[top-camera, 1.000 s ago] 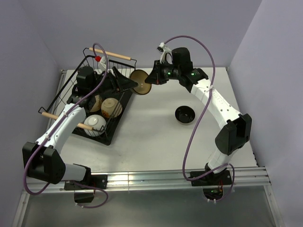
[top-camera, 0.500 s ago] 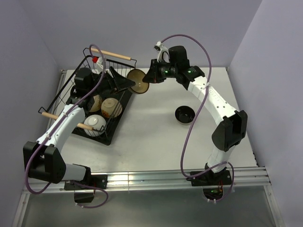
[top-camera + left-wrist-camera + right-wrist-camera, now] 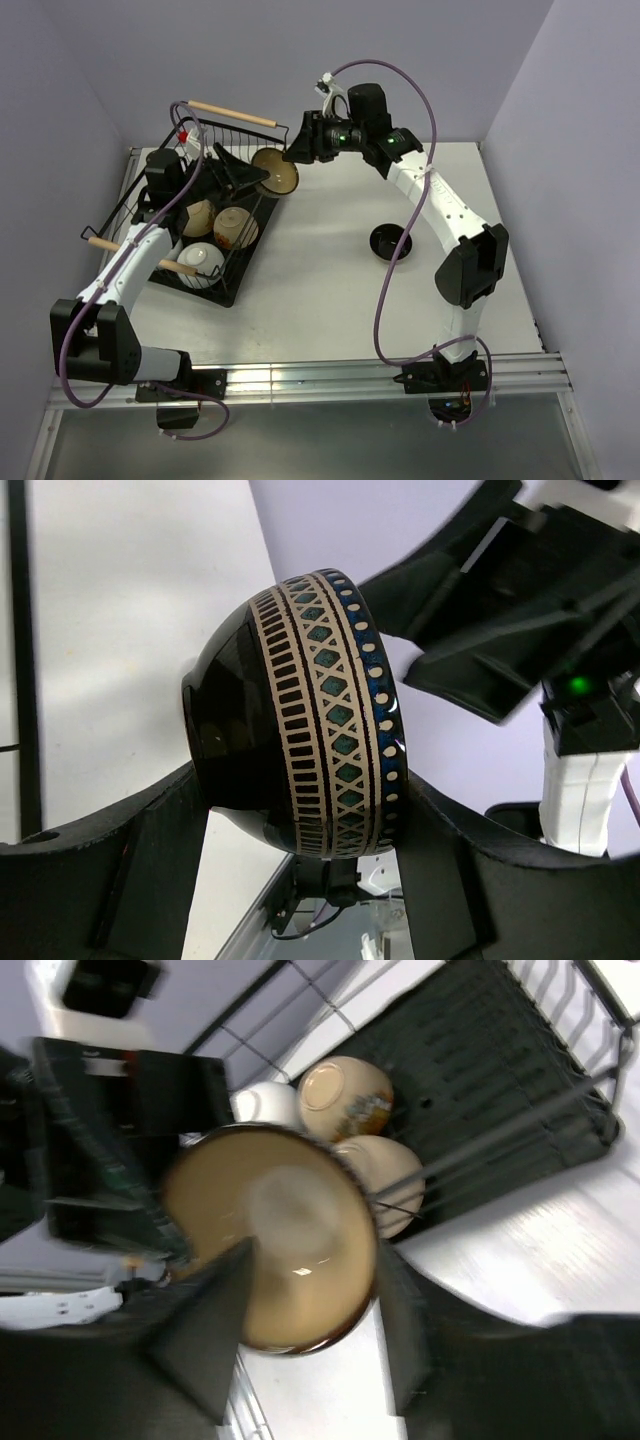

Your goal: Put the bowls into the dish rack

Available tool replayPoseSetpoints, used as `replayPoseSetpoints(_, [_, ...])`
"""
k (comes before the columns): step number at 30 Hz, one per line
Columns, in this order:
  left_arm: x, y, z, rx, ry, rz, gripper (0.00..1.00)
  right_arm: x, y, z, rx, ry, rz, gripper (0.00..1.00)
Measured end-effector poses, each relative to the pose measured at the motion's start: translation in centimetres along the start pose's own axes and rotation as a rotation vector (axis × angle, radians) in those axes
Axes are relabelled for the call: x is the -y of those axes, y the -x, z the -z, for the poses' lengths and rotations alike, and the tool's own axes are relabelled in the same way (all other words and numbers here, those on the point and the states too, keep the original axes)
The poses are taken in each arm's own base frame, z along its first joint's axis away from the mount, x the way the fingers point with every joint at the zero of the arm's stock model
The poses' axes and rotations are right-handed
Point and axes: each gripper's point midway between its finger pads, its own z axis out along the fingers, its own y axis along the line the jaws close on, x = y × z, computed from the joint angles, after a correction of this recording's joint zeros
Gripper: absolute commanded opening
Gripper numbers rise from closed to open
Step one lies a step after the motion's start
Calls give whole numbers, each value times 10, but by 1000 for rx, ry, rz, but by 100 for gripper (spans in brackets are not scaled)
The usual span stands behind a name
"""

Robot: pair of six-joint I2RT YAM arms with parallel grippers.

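The brown bowl (image 3: 276, 170) with a tan inside is held on its side in the air over the dish rack's (image 3: 150, 205) right edge. My left gripper (image 3: 250, 172) is shut on it; in the left wrist view both fingers press its dark patterned outside (image 3: 320, 710). My right gripper (image 3: 293, 152) is open right beside the bowl's mouth, and in the right wrist view its fingers straddle the tan inside (image 3: 290, 1230). The glossy black bowl (image 3: 390, 243) sits upright on the table. Three bowls lie in the rack: two cream (image 3: 198, 217) (image 3: 234, 227) and one white (image 3: 203, 258).
The rack's wooden handles stand at the back (image 3: 232, 112) and front left (image 3: 105, 243). The rack's black tray base (image 3: 480, 1070) shows in the right wrist view. Purple cables loop over both arms. Walls close in on the left, back and right.
The brown bowl and both grippers have moved left, from beside the rack to over its right edge. The rack's far end has shifted slightly left.
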Motion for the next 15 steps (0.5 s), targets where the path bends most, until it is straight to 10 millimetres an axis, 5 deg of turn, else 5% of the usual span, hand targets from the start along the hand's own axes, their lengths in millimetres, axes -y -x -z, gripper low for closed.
replayPoseSetpoints(5, [-16, 17, 10, 55, 48, 28, 0, -16, 10, 0, 21, 39, 10, 79])
replayPoseSetpoints(15, [-67, 81, 43, 224, 221, 9, 0, -15, 13, 0, 32, 39, 16, 82])
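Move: The patterned brown bowl is already in the left fingers; its goal, the empty far part of the dish rack's tray, lies some 12 cm ahead of the left hand, 15 cm left and 25 cm below. Already in the rack, all about 23 cm below that hand: the tan bowl 9 cm left and level with it, the cream bowl 18 cm left and 2 cm ahead, the white bowl 18 cm left and 9 cm back. From the right hand the empty tray part is about 22 cm left, 9 cm ahead, 27 cm below. The brown bowl is carried off by the left hand, leftward and forward by some 11 cm with gathering speed, sinking slightly, towards the empty far part of the rack; the wrist swings about 15 degrees counter-clockwise and the grip holds. The right fingers, already loosened, spread wider and come clear of the bowl, that hand rising about 2 cm and then waiting. ##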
